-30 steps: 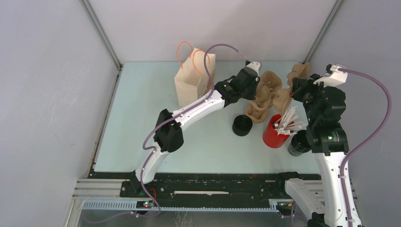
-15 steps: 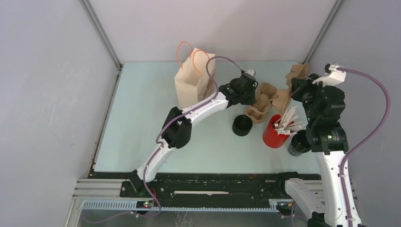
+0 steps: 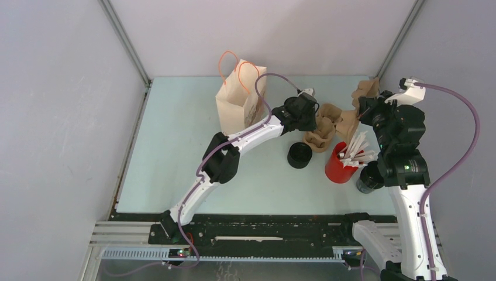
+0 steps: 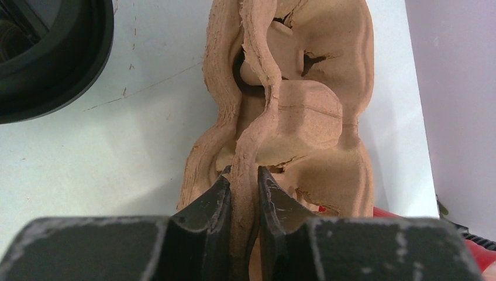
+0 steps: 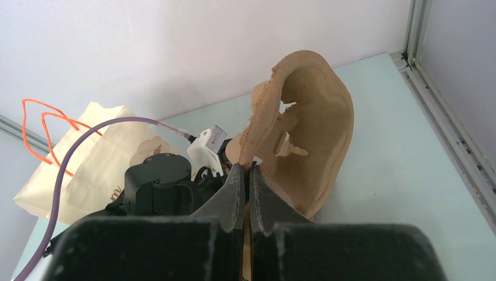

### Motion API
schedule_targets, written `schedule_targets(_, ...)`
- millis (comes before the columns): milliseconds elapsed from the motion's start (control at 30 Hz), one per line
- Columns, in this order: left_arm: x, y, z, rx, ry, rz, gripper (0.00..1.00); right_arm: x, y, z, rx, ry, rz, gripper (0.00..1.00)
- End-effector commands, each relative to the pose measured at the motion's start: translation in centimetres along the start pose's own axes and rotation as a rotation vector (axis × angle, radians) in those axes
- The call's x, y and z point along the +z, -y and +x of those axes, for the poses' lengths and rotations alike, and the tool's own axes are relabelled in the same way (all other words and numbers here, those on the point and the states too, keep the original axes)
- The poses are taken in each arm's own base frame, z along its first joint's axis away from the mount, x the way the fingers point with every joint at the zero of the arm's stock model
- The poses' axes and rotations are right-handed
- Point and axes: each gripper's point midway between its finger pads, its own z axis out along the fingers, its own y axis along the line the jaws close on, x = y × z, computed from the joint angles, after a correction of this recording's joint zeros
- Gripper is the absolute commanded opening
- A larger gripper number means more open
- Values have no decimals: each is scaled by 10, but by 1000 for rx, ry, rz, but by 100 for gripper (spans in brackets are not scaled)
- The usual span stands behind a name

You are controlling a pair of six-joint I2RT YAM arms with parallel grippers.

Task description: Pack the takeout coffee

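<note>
The takeout coffee [image 3: 299, 155], a low all-black cup, stands on the table in front of the brown pulp cup carriers and touches neither gripper. Its rim shows at the upper left of the left wrist view [image 4: 47, 52]. My left gripper [image 3: 306, 112] [image 4: 245, 175] is shut on the thin rim of one cup carrier [image 3: 325, 126] [image 4: 292, 117], which rests on the table. My right gripper [image 3: 362, 110] [image 5: 248, 170] is shut on the edge of a second cup carrier [image 3: 365, 91] [image 5: 310, 129] and holds it upright, just right of the first.
A paper bag [image 3: 238, 99] [image 5: 88, 152] with orange handles stands left of the left gripper. The red cup [image 3: 339, 167] of white sticks is right of the coffee. Another dark cup [image 3: 367, 181] sits half hidden by the right arm. Frame posts mark the back corners.
The left gripper has drawn its carrier a little nearer, and that arm's elbow has swung right. The right gripper and its carrier have edged slightly left.
</note>
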Motion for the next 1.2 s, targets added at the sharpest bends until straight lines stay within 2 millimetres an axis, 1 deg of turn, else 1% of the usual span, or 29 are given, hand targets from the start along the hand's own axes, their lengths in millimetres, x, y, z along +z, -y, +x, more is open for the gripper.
schedule_targets(0, -4, 14, -26, -6, 73, 44, 12, -3, -5, -15, -8, 46, -21, 0)
schedule_targets(67, -6, 11, -26, 7, 74, 29, 17, -2, -5, -13, -6, 40, -21, 0)
schedule_targets(200, -12, 12, -27, 17, 76, 24, 19, -2, -6, -12, -1, 36, -27, 0)
schedule_targets(333, -15, 16, -28, -1, 82, 26, 17, -2, -9, -11, 11, 31, -39, 0)
schedule_targets(433, -13, 18, -20, -2, 69, 26, 18, 0, -10, -8, 15, 15, -48, 0)
schedule_targets(500, -10, 15, -14, 0, 62, 12, 23, -1, -10, -7, 15, 12, -44, 0)
schedule_targets(567, -9, 11, -12, 4, 53, 4, 30, -2, -9, -7, 15, 11, -41, 0)
schedule_targets(633, -12, 12, -13, 19, 51, 4, 41, -3, -9, -7, 15, 15, -43, 0)
schedule_targets(700, -19, 14, -18, 36, 62, 3, 53, -3, -8, -5, 14, 15, -41, 0)
schedule_targets(767, -26, 14, -21, 52, 66, -1, 61, -3, -8, -4, 15, 13, -42, 0)
schedule_targets(833, -34, 15, -26, 69, 74, -5, 67, -2, -8, -3, 13, 8, -42, 0)
schedule_targets(900, -43, 17, -31, 89, 83, -5, 71, -2, -8, -2, 12, 5, -42, 0)
schedule_targets(967, -57, 18, -39, 118, 92, -13, 75, -2, -8, -2, 12, 5, -46, 0)
schedule_targets(1100, -97, 26, -59, 176, 125, -10, 83, -4, -13, -3, 11, 3, -72, 0)
schedule_targets(1133, -107, 26, -59, 201, 120, -3, 85, -5, -13, -3, 9, 4, -71, 0)
schedule_targets(1167, -126, 31, -65, 213, 133, 14, 87, -5, -12, -2, 8, 1, -70, 0)
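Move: The left hand still pinches the left rim of a pulp cup tray set down on the table; the tray's middle lies about 3 cm ahead of the hand, 4 cm right and 2 cm lower. The lidded coffee cup stands roughly 8 cm ahead and 8 cm left, the black pot some 9 cm back and 5 cm left, the red straw cup about 10 cm back and 11 cm right. From the raised right hand this tray lies some 11 cm ahead, 9 cm left and 28 cm below. The left hand first stays almost in place with the rim of the tray between its fingers, then spreads them from barely parted to nearly wide open, which frees the rim. Only once they are well apart does it lift away from the tray, about 3 cm up and some 2 cm to the left, quickening at the end, while the right hand keeps its shut grip on the second tray, held up almost still. ##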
